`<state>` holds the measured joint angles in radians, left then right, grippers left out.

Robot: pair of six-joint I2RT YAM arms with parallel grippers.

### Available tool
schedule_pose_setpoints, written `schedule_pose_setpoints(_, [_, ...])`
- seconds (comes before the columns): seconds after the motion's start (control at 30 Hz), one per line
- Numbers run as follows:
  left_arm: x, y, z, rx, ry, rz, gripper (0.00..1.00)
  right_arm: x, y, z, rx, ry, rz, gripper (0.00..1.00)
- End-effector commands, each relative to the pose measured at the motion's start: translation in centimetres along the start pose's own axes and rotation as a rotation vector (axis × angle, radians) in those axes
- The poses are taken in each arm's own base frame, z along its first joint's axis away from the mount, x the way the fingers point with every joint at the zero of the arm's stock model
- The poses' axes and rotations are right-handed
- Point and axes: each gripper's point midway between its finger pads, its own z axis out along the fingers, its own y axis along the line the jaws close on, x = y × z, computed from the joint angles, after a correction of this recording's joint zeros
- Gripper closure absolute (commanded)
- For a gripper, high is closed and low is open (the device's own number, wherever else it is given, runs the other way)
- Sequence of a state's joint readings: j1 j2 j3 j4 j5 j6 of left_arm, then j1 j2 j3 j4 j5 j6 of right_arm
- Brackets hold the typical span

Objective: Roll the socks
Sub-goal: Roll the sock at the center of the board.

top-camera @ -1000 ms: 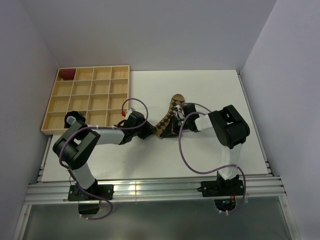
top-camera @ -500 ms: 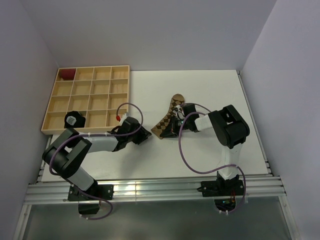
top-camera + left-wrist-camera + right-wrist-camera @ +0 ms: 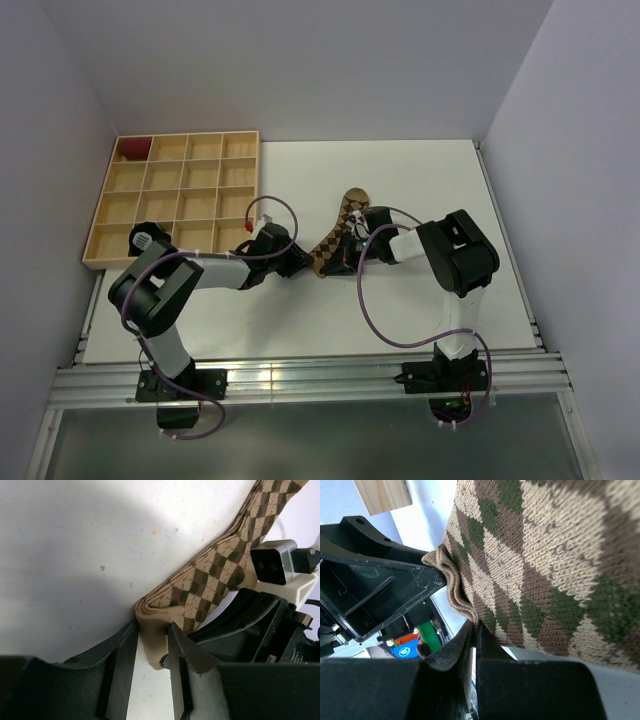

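Note:
One argyle sock [image 3: 336, 236], brown, tan and green, lies flat mid-table with its cuff toward the near edge. It also shows in the left wrist view [image 3: 220, 570] and the right wrist view [image 3: 545, 570]. My left gripper [image 3: 296, 262] reaches in from the left. In its own view [image 3: 152, 629] its jaws stand on either side of the bunched tan cuff and are closing on it. My right gripper [image 3: 350, 254] comes in from the right. In its own view [image 3: 475, 625] its jaws are nearly together, pinching the sock's lower edge beside the cuff. The two grippers are almost touching.
A wooden compartment tray [image 3: 100, 200] stands at the back left. It holds a red item [image 3: 132, 148] in its far-left corner cell and a dark round item [image 3: 146, 238] in the near row's second cell from the left. White table spreads around the sock.
The left arm pulled back and down to the left half a second ago. It has returned to the sock's cuff. The right arm and the sock have stayed put.

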<state>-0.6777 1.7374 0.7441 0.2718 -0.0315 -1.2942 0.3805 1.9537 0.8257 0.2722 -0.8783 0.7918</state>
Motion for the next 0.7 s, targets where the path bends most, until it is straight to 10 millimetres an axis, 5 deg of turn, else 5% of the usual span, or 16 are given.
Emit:
schedule_pose_setpoints(0.0, [1.2, 4.7, 0.7, -0.178, 0.039, 0.037, 0.62, -0.5, -1.2, 0.4, 0.050, -0.024, 0.013, 1.00])
schedule_pose_setpoints(0.23, [1.4, 6.4, 0.7, -0.276, 0.049, 0.028, 0.64, -0.5, -1.3, 0.4, 0.054, -0.025, 0.025, 1.00])
schedule_pose_setpoints(0.4, [1.5, 7.6, 0.7, -0.352, 0.057, 0.032, 0.79, -0.7, -1.3, 0.3, 0.064, -0.032, 0.015, 0.97])
schedule_pose_setpoints(0.53, [1.6, 8.4, 0.7, -0.407, 0.066, 0.045, 0.91, -0.9, -0.9, -0.1, 0.080, -0.048, -0.046, 0.81])
schedule_pose_setpoints(0.67, [0.9, 7.6, 0.6, -0.428, 0.058, 0.083, 0.93, -2.0, 1.7, -1.8, 0.120, -0.134, -0.246, 0.58])
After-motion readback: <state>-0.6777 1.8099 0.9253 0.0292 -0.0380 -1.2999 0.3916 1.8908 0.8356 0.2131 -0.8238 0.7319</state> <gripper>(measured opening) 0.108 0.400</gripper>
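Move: The folded cuff end of the tan sock is right at the left fingertips, roughly 1 cm ahead and 1 cm to their right. From that hand the sock's toe is some 15 cm ahead and 11 cm right, and the tray's near right corner is level with it, about 11 cm left. The right hand holds the cuff's near edge, with the folded cuff about 2 cm ahead of it and 2 cm left. Left fingers edge 1 cm forward-right and close on the cuff; the right's then open, rising about 1 cm. ##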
